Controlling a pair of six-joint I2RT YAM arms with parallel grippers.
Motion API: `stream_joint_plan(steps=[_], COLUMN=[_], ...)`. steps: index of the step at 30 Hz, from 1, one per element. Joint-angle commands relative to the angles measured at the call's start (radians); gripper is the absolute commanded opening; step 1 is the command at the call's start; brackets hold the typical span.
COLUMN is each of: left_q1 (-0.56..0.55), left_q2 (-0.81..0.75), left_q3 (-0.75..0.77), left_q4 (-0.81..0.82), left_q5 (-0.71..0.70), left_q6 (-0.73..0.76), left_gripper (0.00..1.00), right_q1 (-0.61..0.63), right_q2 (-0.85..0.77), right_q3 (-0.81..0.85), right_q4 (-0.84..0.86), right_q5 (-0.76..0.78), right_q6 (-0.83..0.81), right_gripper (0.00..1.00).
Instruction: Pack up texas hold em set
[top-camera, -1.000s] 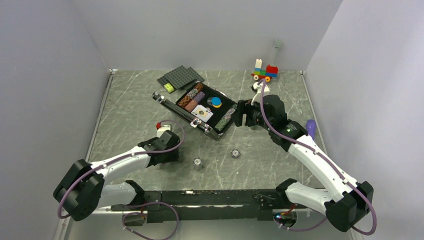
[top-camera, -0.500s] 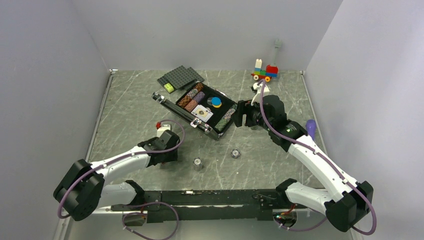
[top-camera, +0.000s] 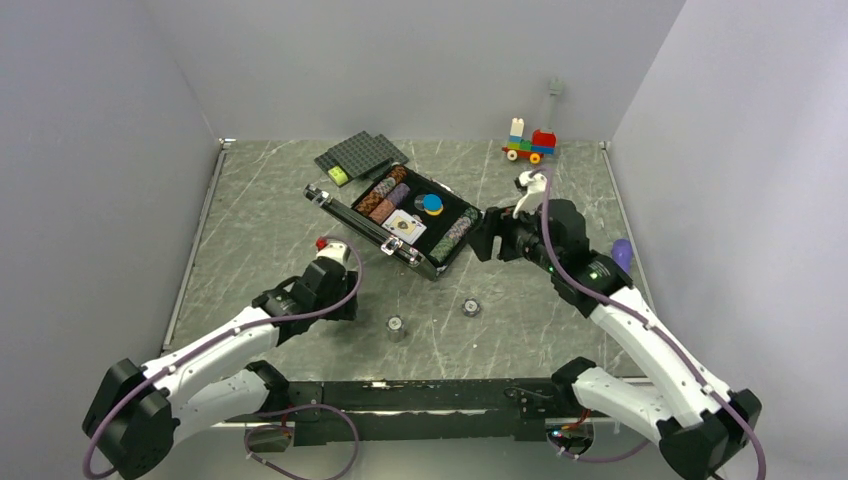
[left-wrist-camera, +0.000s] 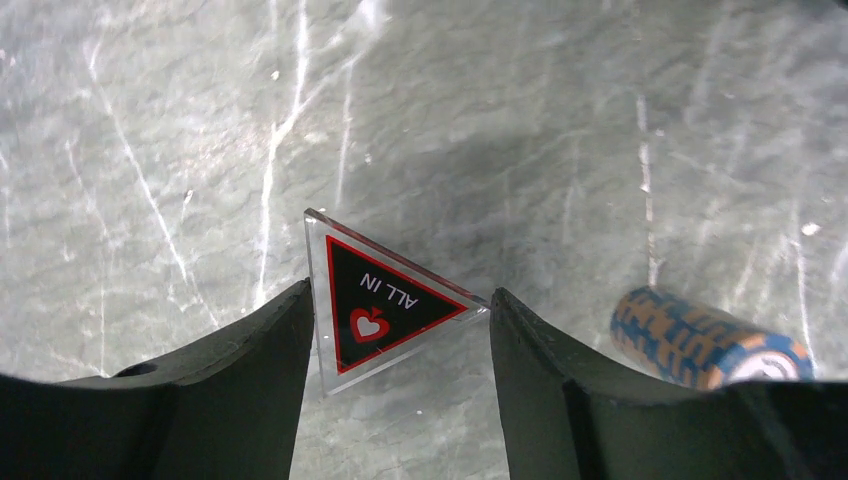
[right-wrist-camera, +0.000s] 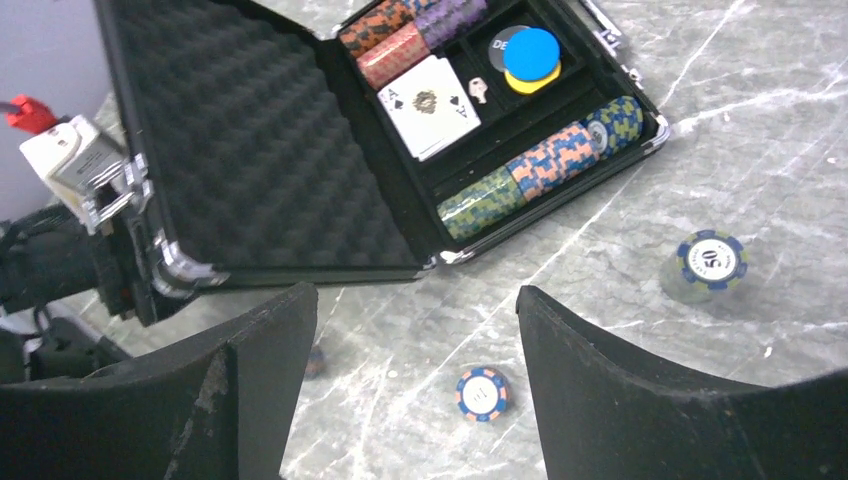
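Observation:
The black briefcase (top-camera: 372, 234) lies open mid-table, its foam lid (right-wrist-camera: 250, 150) raised. Its tray holds multicoloured chip rows (right-wrist-camera: 545, 165), cards (right-wrist-camera: 430, 105) and the blue disc (right-wrist-camera: 532, 52). My left gripper (left-wrist-camera: 398, 310) is shut on a clear triangular "ALL IN" marker (left-wrist-camera: 375, 305), held above the table in front of the case (top-camera: 338, 298). My right gripper (right-wrist-camera: 415, 330) is open and empty, hovering right of the case (top-camera: 484, 236). Two small chip stacks (top-camera: 396, 327) (top-camera: 470, 307) stand on the table; the right wrist view shows them too (right-wrist-camera: 483, 392) (right-wrist-camera: 710, 262).
Dark studded baseplates (top-camera: 358, 153) lie behind the case, with a small green piece (top-camera: 339, 176) on them. A colourful brick toy car (top-camera: 530, 146) sits at the back right. A chip stack (left-wrist-camera: 700, 340) lies just right of my left fingers. Walls enclose the table on three sides.
My left arm has stretched forward and up toward the case with the triangle in its jaws. My right arm has drawn slightly right, away from the case.

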Motion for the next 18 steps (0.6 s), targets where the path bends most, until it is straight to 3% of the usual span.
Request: stream_joint_plan(steps=[1,4,10,18], left_q1=[-0.017,-0.057,-0.161,-0.319], left_q2=[-0.073,-0.114,-0.122,-0.127], left_q3=[0.053,0.058,0.136,0.202], left_q4=[0.04,0.089,0.016,-0.014], left_q5=[0.091,0.166,0.113,0.087], left_q6=[0.153,0.191,0.229,0.284], left_gripper=[0.48,0.48,0.47,0.47], right_q1=[-0.004,-0.003,-0.003,0.006], right_q2=[-0.091,-0.144,-0.217,-0.202], right_q3=[-0.052,-0.111,-0.264,-0.414], right_q4=[-0.033,0.001,0.137,0.34], right_q5=[-0.098,-0.207,-0.361,-0.448], right_q6=[0.08,0.179,0.364,0.545], right_gripper=[0.78,0.77,0.77,0.77])
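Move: The left gripper already holds the All In triangle about 5 cm off the table. The right gripper, which it is taken to, is about 29 cm to its right, 6 ahead and 19 higher; a tall chip stack stands 12 cm right, 4 back and 4 lower, and the open case about 17 right and 21 ahead. From the right gripper the triangle is about 29 cm left, 6 back and 19 below, and the short chip stack about 4 back, 1 left and 23 below. Carry the pinched triangle right and up about 8 cm each way with the left gripper, easing back slightly, towards the right gripper and the tall chip stack; turn clockwise nearly 30 degrees and keep the grip. Meanwhile draw the empty right gripper back from the case, then down and somewhat left towards the triangle, rolling its left side up and tipping the open fingers down. ##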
